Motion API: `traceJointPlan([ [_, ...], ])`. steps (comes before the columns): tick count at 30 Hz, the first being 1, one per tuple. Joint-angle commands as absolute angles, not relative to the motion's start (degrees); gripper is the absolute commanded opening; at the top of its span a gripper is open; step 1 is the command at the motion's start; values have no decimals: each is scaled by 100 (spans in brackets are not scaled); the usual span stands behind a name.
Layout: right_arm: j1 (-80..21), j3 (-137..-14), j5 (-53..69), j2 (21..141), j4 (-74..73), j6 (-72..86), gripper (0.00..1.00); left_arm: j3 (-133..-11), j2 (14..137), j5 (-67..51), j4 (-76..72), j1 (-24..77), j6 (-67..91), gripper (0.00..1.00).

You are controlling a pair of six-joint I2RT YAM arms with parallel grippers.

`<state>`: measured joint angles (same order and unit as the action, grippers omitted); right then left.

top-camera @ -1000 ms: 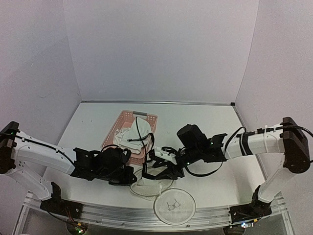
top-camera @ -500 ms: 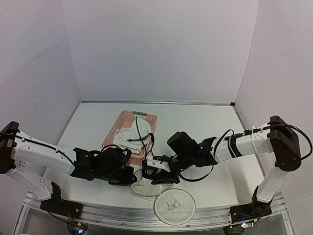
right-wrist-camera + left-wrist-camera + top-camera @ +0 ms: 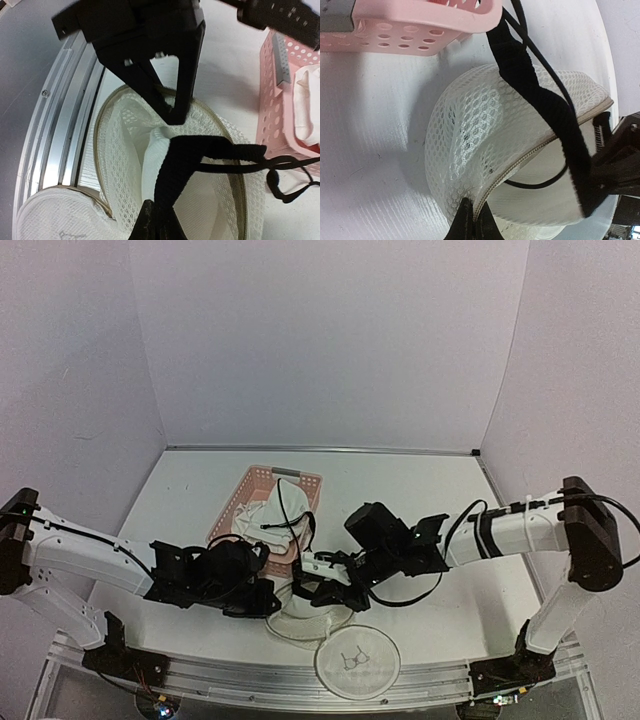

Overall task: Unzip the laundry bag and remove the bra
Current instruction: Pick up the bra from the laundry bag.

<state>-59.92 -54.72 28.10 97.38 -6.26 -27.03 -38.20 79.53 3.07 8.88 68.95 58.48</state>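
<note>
The laundry bag (image 3: 300, 626) lies unzipped near the table's front edge, its white mesh mouth gaping (image 3: 120, 150). My left gripper (image 3: 472, 222) is shut on the bag's zipper rim (image 3: 530, 152). Inside the mouth sits a white cup of the bra (image 3: 155, 165). My right gripper (image 3: 160, 222) is shut on the bra's wide black band (image 3: 187, 155), just over the bag. That band (image 3: 540, 95) and thin black straps (image 3: 280, 185) run up toward the pink basket. In the top view both grippers, left (image 3: 272, 606) and right (image 3: 312, 592), meet at the bag.
A pink slotted basket (image 3: 262, 480) stands just behind the bag, holding white fabric (image 3: 262, 520). The bag's round end disc (image 3: 357, 660) with a small black drawing lies at the front edge, by the aluminium rail (image 3: 65, 130).
My right arm has reached left into the bag's mouth and its jaws have closed on the black band. The left gripper has kept its hold on the rim.
</note>
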Motion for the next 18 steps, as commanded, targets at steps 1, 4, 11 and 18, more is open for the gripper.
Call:
traceJointPlan([
  [1, -6008, -5752, 2713, 8993, -621, -2596, 0, -4107, 7884, 305, 741, 6871, 5753, 0],
  [4, -6003, -5778, 2623, 8642, -624, -2575, 0, -4147, 7905, 312, 773, 6868, 5726, 0],
  [11, -6003, -6081, 2093, 8150, -630, -2436, 0, -4192, 7988, 282, 776, 6872, 5704, 0],
  [18, -6002, -6673, 1114, 8116, -336, -2516, 0, -4201, 8024, 272, 773, 6873, 5687, 0],
])
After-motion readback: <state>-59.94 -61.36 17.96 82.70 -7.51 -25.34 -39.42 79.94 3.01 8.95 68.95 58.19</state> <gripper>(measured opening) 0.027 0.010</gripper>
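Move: The bra is already pinched in the right fingers, its white cup hanging about 3 cm below them inside the laundry bag, whose mouth centres some 2 cm back of that hand. From the right hand the pink basket is roughly 17 cm ahead and 11 cm left, and the bag's lid about 13 cm back and 8 cm right, 6 cm lower. For the left hand, shut on the bag's rim, the bra is some 8 cm right and 2 cm ahead. The bra is drawn up out of the bag's mouth by the right hand, which rises quickly by about 14 cm with its pinch kept, easing forward some 3 cm only towards the end while its fingers tilt up about 20 degrees nearer level. The left fingers keep the zipped rim pinched, nearly still, holding the bag back. ##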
